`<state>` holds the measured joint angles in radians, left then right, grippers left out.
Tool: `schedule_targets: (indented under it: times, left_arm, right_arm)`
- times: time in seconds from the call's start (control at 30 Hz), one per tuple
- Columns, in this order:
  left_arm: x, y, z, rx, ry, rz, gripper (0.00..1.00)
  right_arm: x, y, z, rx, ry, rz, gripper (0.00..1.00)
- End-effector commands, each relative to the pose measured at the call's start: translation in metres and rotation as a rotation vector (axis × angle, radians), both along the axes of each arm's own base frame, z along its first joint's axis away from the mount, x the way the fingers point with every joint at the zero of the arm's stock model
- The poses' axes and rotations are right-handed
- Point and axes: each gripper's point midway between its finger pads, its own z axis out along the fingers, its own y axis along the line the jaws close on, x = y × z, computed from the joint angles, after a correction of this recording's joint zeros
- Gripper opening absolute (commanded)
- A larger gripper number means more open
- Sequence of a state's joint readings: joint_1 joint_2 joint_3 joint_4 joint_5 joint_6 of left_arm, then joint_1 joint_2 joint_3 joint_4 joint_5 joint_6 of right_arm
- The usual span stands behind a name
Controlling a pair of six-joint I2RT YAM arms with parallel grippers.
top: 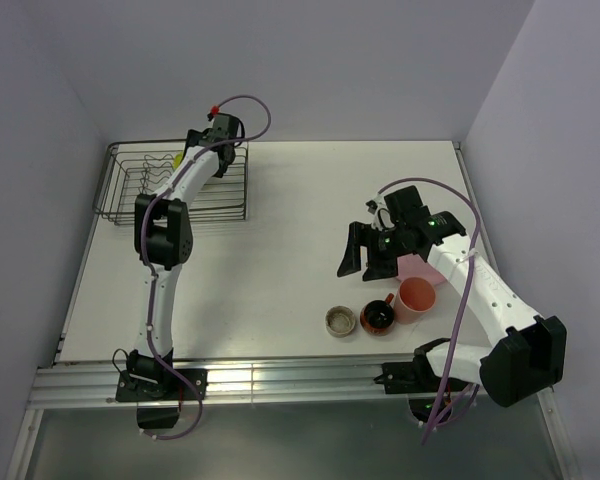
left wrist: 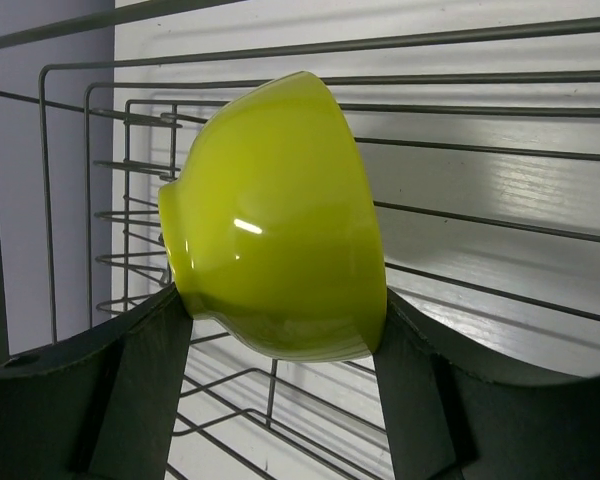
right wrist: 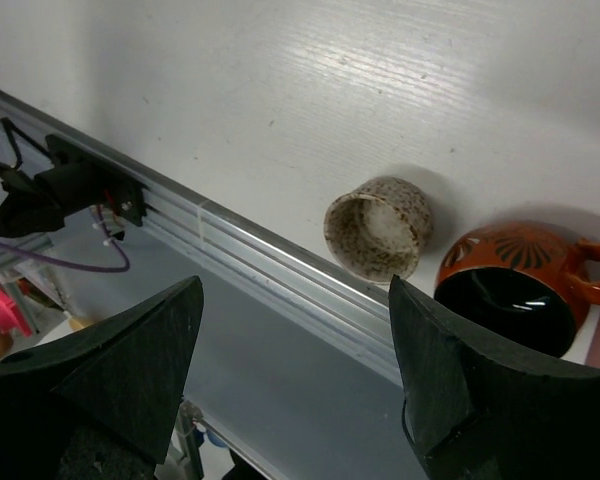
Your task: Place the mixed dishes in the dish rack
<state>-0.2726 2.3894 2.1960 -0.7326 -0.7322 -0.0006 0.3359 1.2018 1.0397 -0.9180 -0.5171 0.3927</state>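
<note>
My left gripper [left wrist: 280, 335] is shut on the lime-green bowl [left wrist: 275, 220], which is tipped on its side inside the dish rack [left wrist: 480, 150]. One finger presses near the bowl's foot and the other at its rim. From above, the dish rack [top: 120, 185] stands at the far left with the left gripper [top: 192, 155] over it, and only a sliver of the bowl [top: 180, 158] shows. My right gripper [top: 365, 255] hangs open above the table with nothing in it. Near it lie the pink plate [top: 422, 270], salmon-pink cup [top: 417, 298], orange-red mug [top: 378, 318] and beige cup [top: 340, 321].
In the right wrist view, the beige cup [right wrist: 378, 228] and the mug [right wrist: 510, 290] sit close to the table's aluminium front rail [right wrist: 260, 260]. My right arm partly covers the pink plate. Walls enclose the table on the left, back and right.
</note>
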Motion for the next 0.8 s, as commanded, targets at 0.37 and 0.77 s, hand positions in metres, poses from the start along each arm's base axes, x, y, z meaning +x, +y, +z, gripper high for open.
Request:
schedule_targets:
  times: [0.37, 0.77]
  left_arm:
    - [0.010, -0.001, 0.004, 0.000, -0.077, 0.037, 0.99]
    - [-0.001, -0.054, 0.009, -0.373, -0.078, -0.022, 0.99]
  right_arm:
    - [-0.004, -0.008, -0.007, -0.073, 0.000, 0.011, 0.82]
    - [-0.006, 0.000, -0.011, -0.101, 0.015, 0.028, 0.81]
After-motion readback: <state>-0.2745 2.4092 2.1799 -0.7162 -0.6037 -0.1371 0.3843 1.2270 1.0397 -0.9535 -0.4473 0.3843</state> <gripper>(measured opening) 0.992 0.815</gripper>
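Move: The held bowl goes to the rack floor about 9 cm below the left hand, roughly 1 cm ahead and 2 cm to its right. The wire prongs stand some 10 cm to the hand's left and a couple of cm back; the rack's right rim is around 15 cm to its right and 5 cm back. From the right hand, that spot lies about 36 cm ahead, 40 cm left and 14 cm below. Ease the left gripper about 1 cm down into the rack with the lime bowl still pinched by its rim, then open the fingers wide and let go. With them open, move right and farther down, some 3 cm in all, rolling the hand's left side down about 10 degrees. ##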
